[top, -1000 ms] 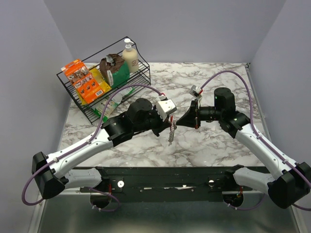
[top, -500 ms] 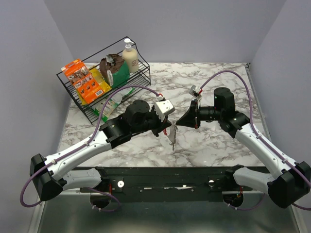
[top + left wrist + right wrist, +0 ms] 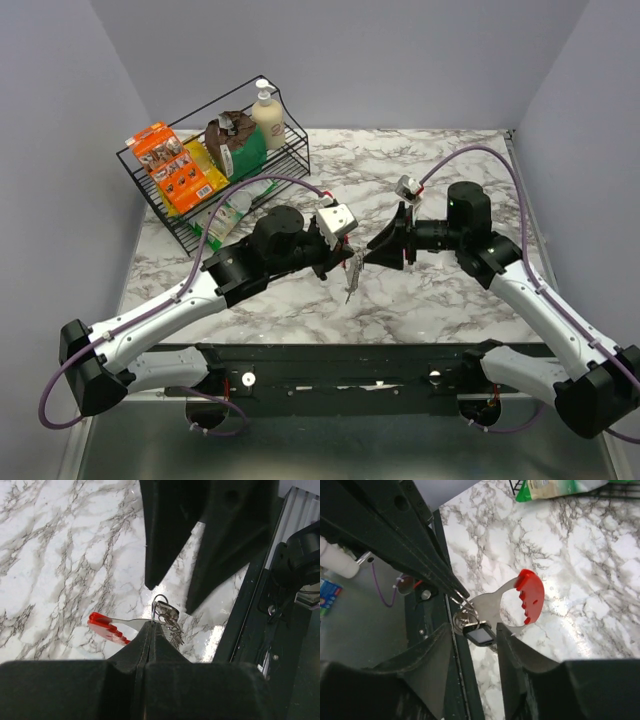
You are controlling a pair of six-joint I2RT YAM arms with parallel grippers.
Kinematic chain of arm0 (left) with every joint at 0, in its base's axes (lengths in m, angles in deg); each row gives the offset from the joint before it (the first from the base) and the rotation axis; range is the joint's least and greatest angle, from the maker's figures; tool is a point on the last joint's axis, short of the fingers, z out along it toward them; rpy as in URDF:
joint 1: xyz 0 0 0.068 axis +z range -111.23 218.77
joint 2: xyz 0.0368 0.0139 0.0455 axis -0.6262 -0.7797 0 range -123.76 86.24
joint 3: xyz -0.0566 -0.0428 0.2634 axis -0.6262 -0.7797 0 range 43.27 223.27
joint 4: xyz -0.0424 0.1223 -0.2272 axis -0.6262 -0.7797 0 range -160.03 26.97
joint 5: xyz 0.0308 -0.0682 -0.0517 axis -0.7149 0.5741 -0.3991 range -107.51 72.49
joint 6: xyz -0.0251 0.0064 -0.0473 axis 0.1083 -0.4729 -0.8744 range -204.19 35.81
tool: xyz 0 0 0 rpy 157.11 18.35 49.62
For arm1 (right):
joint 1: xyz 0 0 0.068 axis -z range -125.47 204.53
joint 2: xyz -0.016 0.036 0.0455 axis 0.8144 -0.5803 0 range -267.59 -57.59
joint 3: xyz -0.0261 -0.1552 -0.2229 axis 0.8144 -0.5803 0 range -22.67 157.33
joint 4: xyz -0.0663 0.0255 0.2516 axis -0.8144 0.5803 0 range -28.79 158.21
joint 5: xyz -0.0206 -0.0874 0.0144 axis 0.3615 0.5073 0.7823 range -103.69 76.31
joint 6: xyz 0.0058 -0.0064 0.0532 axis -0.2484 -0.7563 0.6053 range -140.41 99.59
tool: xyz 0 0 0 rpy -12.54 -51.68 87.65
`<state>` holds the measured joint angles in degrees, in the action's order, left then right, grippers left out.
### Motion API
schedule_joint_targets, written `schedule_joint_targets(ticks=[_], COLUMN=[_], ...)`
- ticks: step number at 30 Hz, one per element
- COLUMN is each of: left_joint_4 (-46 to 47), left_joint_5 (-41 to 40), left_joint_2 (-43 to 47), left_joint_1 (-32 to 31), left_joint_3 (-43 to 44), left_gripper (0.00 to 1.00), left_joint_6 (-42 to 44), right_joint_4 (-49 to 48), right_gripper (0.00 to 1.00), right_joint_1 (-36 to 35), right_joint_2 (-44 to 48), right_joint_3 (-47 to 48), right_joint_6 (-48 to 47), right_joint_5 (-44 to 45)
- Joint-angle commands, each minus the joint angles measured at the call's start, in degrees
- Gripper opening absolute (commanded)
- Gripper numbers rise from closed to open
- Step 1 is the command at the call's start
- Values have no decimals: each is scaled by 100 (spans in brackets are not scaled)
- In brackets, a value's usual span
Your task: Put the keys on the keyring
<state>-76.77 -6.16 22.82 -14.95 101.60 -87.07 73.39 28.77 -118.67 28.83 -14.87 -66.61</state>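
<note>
My left gripper (image 3: pixel 349 262) is shut on the keyring (image 3: pixel 161 606), pinching its thin wire loop at the fingertips. The keyring's red curved clip (image 3: pixel 107 627) sticks out to the left on a silvery plate, and a silvery bunch (image 3: pixel 173 631) hangs to the right. In the right wrist view the red clip (image 3: pixel 530 595) hangs above the marble. One of the keys (image 3: pixel 480 634), dark with a pale centre, hangs from the loop between my right gripper's (image 3: pixel 474 642) parted fingers. The right gripper (image 3: pixel 385 250) is open, facing the left one. I cannot make out a second key.
A black wire basket (image 3: pixel 290 165) with snack boxes, bags and a pump bottle stands at the back left. A dark rail (image 3: pixel 350 365) runs along the table's near edge under both arms. A green packet (image 3: pixel 555 487) lies in the basket beyond the keyring.
The right gripper has opened from shut and drawn back slightly to the right. The left gripper keeps its hold on the keyring and has shifted a little.
</note>
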Motion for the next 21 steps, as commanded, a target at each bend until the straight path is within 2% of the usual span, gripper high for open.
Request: schedule_joint_targets(ticks=[1, 4, 15, 19, 21], left_joint_4=[424, 521, 574, 592, 312], left_joint_5=[42, 112, 332, 193, -18], left_joint_2=[259, 330, 541, 839, 1006], left_joint_1=[-34, -34, -34, -34, -25], left_joint_3=[-111, -172, -322, -480, -445], left_gripper=[0, 0, 0, 0, 0], left_joint_6=[-29, -11, -257, -661, -880], right_joint_4=[-6, -190, -489, -656, -665], right_gripper=[80, 99, 100, 100, 100], right_joint_1=[18, 18, 18, 18, 18], right_joint_2=[386, 623, 1001, 1378, 1685], right_joint_3=[114, 26, -114, -359, -474], right_joint_6=[-158, -89, 148, 491, 675], right_joint_5=[72, 142, -25, 352, 493])
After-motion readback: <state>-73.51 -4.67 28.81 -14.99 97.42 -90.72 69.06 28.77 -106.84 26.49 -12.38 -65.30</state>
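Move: The black fob hangs on the keyring some 2 cm below the half-open right fingers, about 1 cm to their left and 1 cm nearer the base. The keyring's loop is 2 cm left of that hand and 1 cm below it. From the left hand, which pinches the ring, the fob is 2 cm right, 1 cm back and 2 cm below; the red-handled blade hangs about 2 cm ahead and 5 cm below, straight under sideways. The fob and keyring are left to the left hand's pinch as the right hand, its fingers already parted, opens them fully and backs off upward by about 5 cm, drawing back some 2.5 cm towards its base and rolling about 10 degrees. The left fingers stay shut on the ring while that hand eases up and back about 1.5 cm each, drifting left late and tipping its fingertips up slightly. ##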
